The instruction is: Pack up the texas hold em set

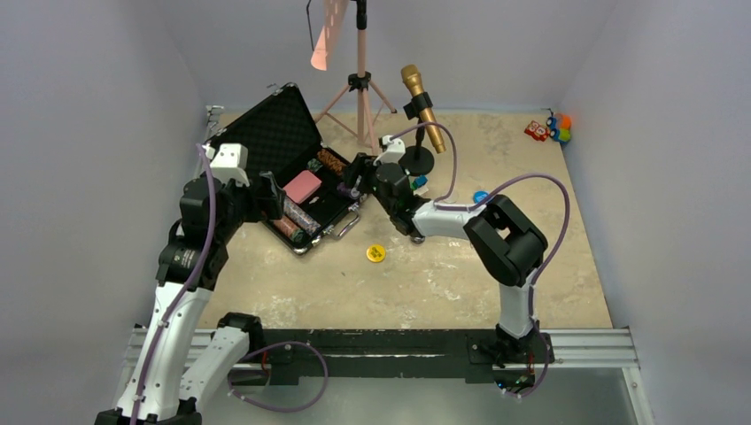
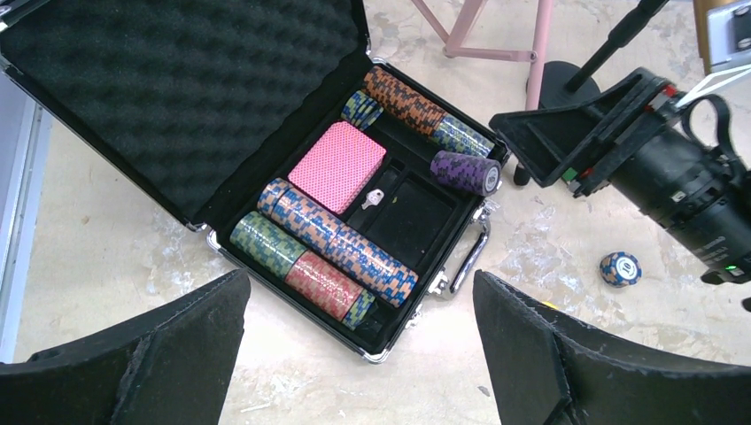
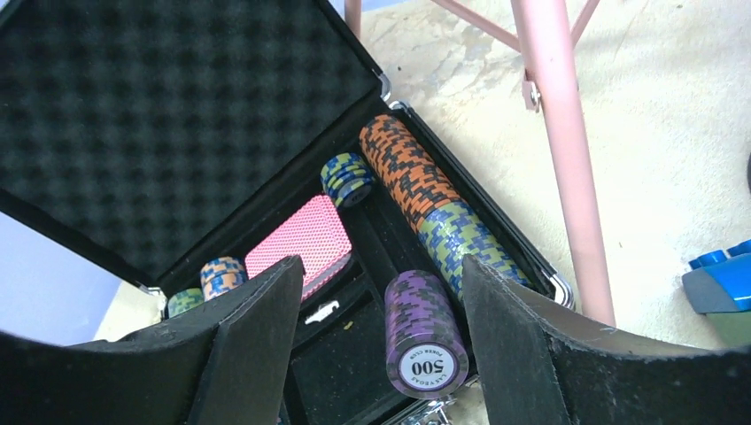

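The black briefcase (image 1: 266,133) lies open at the back left, foam lid up. In the left wrist view its tray (image 2: 416,212) holds the pink card deck (image 2: 338,166), long rows of chip stacks (image 2: 341,243) and a purple chip stack (image 2: 467,172) near the handle (image 2: 469,257). My right gripper (image 3: 381,345) is open over the tray's handle side, and the purple stack (image 3: 425,332) lies between its fingers. My left gripper (image 2: 363,354) is open and empty above the case's near corner. A yellow button (image 1: 375,253) and a blue button (image 1: 480,197) lie on the table. A loose chip (image 2: 620,268) lies right of the case.
A gold microphone (image 1: 423,106) on a black stand and a pink tripod (image 1: 359,88) stand just behind the case. A blue object (image 3: 717,283) lies by the stand base. Toy blocks (image 1: 549,130) sit in the far right corner.
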Controlling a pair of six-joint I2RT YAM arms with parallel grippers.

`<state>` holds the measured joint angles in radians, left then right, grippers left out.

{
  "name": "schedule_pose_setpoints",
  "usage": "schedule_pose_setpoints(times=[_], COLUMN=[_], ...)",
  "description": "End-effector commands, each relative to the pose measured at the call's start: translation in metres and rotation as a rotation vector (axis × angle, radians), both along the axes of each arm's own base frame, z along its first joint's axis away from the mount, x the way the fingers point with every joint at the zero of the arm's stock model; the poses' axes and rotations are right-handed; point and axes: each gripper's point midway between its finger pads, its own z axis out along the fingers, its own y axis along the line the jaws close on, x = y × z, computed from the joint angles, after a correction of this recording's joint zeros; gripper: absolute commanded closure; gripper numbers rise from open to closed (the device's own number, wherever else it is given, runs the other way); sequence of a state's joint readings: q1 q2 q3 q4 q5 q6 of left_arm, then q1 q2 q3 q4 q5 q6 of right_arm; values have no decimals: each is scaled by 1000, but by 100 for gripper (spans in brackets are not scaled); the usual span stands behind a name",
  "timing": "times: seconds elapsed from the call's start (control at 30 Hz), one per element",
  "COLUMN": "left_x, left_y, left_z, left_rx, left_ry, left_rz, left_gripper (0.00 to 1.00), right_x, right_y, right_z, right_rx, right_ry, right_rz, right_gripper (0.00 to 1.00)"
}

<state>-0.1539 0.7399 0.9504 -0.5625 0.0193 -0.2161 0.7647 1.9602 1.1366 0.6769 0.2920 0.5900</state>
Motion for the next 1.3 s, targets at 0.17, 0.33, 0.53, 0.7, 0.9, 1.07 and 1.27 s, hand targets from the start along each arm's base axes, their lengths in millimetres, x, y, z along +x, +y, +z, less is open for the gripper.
schedule_pose_setpoints(times=[0.17, 0.33, 0.53, 0.7, 0.9, 1.07, 1.27], left_x=[11, 10, 8, 10, 9, 10, 10], left_y=[10, 7, 2, 0, 0, 0, 1], left_z=[-4, -2, 0, -3, -2, -3, -2], left_rx=[51, 40, 17, 13, 13, 14, 18], left_ry=[-15, -18, -23, -11, -12, -9, -14], left_rz=[44, 32, 14, 5, 1, 1, 4], left_gripper=[1, 1, 1, 1, 1, 1, 1], right_x=[-13, -23, -21, -15, -11, -20, -32], right_y=[-1, 9, 19, 18, -1, -14, -6], right_z=[22, 26, 26, 13, 0, -6, -15], right_rx=[-52, 0, 5, 12, 4, 17, 47], right_ry=[61, 127, 186, 215, 250, 256, 304], right_rz=[53, 157, 207, 171, 55, 8, 64], right_gripper=[26, 26, 26, 28, 31, 30, 31])
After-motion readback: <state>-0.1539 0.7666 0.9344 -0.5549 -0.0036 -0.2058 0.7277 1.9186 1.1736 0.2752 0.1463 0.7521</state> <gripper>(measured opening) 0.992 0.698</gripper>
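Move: The purple chip stack, already released and lying askew in the case, is about 2 cm ahead of the right hand, 1 cm to its left and 7 cm below. Around it, the blue-yellow chips ending the orange row lie some 4 cm beyond it and 1 cm to its right, the pink card box 12 cm to its left and level with it, and the case handle 10 cm nearer the base in line with it. From the left hand the stack is roughly 17 cm ahead, 12 cm right and 20 cm down. With its fingers staying open, the right hand hovers over the purple stack, easing back about 2 cm and swinging some 10 degrees counter-clockwise, with a small dip and rise on the way. It then sinks roughly 6 cm while drawing to its right and a little farther back, turning clockwise most of the way again and tipping to about 20 degrees steeper than at the start, so that the open fingertips come down close to the stack's outer end; no touch can be made out. ##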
